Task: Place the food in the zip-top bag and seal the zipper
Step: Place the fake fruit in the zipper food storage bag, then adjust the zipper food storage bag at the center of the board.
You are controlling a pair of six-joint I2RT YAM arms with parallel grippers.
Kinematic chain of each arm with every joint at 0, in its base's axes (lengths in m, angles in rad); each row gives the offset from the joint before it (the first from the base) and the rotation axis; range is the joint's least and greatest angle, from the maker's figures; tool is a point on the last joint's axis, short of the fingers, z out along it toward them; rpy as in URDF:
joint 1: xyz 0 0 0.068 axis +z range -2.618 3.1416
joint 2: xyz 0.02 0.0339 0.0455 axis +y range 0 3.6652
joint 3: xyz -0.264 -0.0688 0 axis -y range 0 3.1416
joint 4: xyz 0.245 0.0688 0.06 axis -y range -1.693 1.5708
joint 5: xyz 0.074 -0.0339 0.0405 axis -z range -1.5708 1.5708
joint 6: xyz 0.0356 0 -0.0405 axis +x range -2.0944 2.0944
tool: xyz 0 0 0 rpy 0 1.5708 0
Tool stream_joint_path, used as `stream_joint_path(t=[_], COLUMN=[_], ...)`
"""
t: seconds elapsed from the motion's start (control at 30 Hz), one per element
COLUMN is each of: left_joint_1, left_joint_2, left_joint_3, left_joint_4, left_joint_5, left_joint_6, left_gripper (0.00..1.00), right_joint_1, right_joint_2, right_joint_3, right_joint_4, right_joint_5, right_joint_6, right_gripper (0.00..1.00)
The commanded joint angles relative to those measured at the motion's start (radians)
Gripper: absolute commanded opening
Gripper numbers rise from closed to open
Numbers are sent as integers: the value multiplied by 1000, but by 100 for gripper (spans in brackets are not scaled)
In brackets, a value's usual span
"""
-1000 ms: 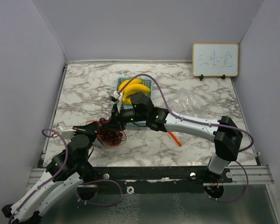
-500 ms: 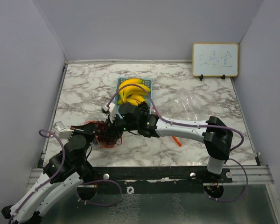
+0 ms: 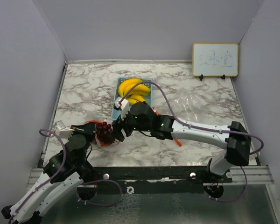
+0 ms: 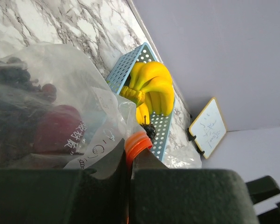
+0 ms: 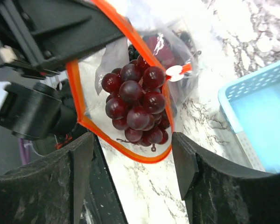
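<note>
The clear zip-top bag [image 3: 101, 141] with an orange zipper rim [image 5: 74, 88] lies at the front left, its mouth held open. My left gripper [image 4: 129, 173] is shut on the zipper edge [image 4: 136, 142]. A dark purple grape cluster [image 5: 136, 103] rests inside the bag's mouth. Deeper in the bag, a round red fruit [image 4: 56, 130] shows through the plastic. My right gripper [image 5: 133, 161] is open just outside the mouth with nothing between its fingers [image 5: 79, 172]. The yellow bananas [image 3: 134, 90] lie in the blue basket [image 3: 116, 110] behind.
A second crumpled clear bag [image 3: 196, 105] lies at mid right. A small orange object [image 3: 176, 139] rests on the marble under the right arm. A whiteboard [image 3: 215, 59] stands at the back right corner. Grey walls enclose the table.
The right gripper has opened and let go of the grape cluster, which now sits in the bag's mouth. The right arm has shifted slightly. The left gripper still pinches the zipper.
</note>
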Motion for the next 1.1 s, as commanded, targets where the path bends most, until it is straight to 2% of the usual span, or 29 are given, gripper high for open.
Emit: stream_joint_path(t=[0.0, 0.13, 0.27, 0.87, 0.93, 1.03, 1.07], left_joint_1=[-2, -1, -1, -1, -1, -2, -1], left_joint_2=[-8, -6, 3, -3, -8, -17, -20], left_joint_3=[39, 52, 53, 46, 44, 44, 48], left_joint_4=[48, 55, 64, 64, 63, 53, 48], left_joint_5=[-11, -11, -8, 16, 18, 13, 10], left_joint_6=[6, 13, 18, 4, 2, 1, 2], left_gripper=[0, 0, 0, 0, 0, 0, 0], right_joint_1=[-2, -3, -2, -11, -12, -13, -12], right_joint_2=[-86, -33, -9, 139, 162, 171, 158], right_joint_3=[-57, -62, -123, -126, -118, -102, -96], right_joint_4=[-29, -121, -51, 151, 156, 129, 112], right_joint_5=[147, 147, 79, 140, 133, 132, 145], right_joint_6=[67, 121, 165, 213, 215, 214, 209], right_gripper=[68, 67, 63, 53, 44, 7, 3])
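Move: The near end of the bag's open orange rim lies almost straight under the right hand, about 10 cm down and only a centimetre or so ahead and left. The red grapes in the bag's mouth are some 6 cm to that hand's left, 1 cm ahead and 7 cm below it. The blue basket's middle is roughly 16 cm ahead, 6 cm right and 15 cm below. From the left hand, that rim end lies about 8 cm right, 3 cm back and 12 cm down. Up and right a couple of centimetres first, clear of the grapes, then down past the mouth of the bag, the right hand ends about 11 cm lower, easing back left some 2.5 cm to the rim. It turns about 10 degrees clockwise, its fingers dipping, and the open fingers close to pinch the rim's orange corner. The left hand keeps its grip on the rim. ##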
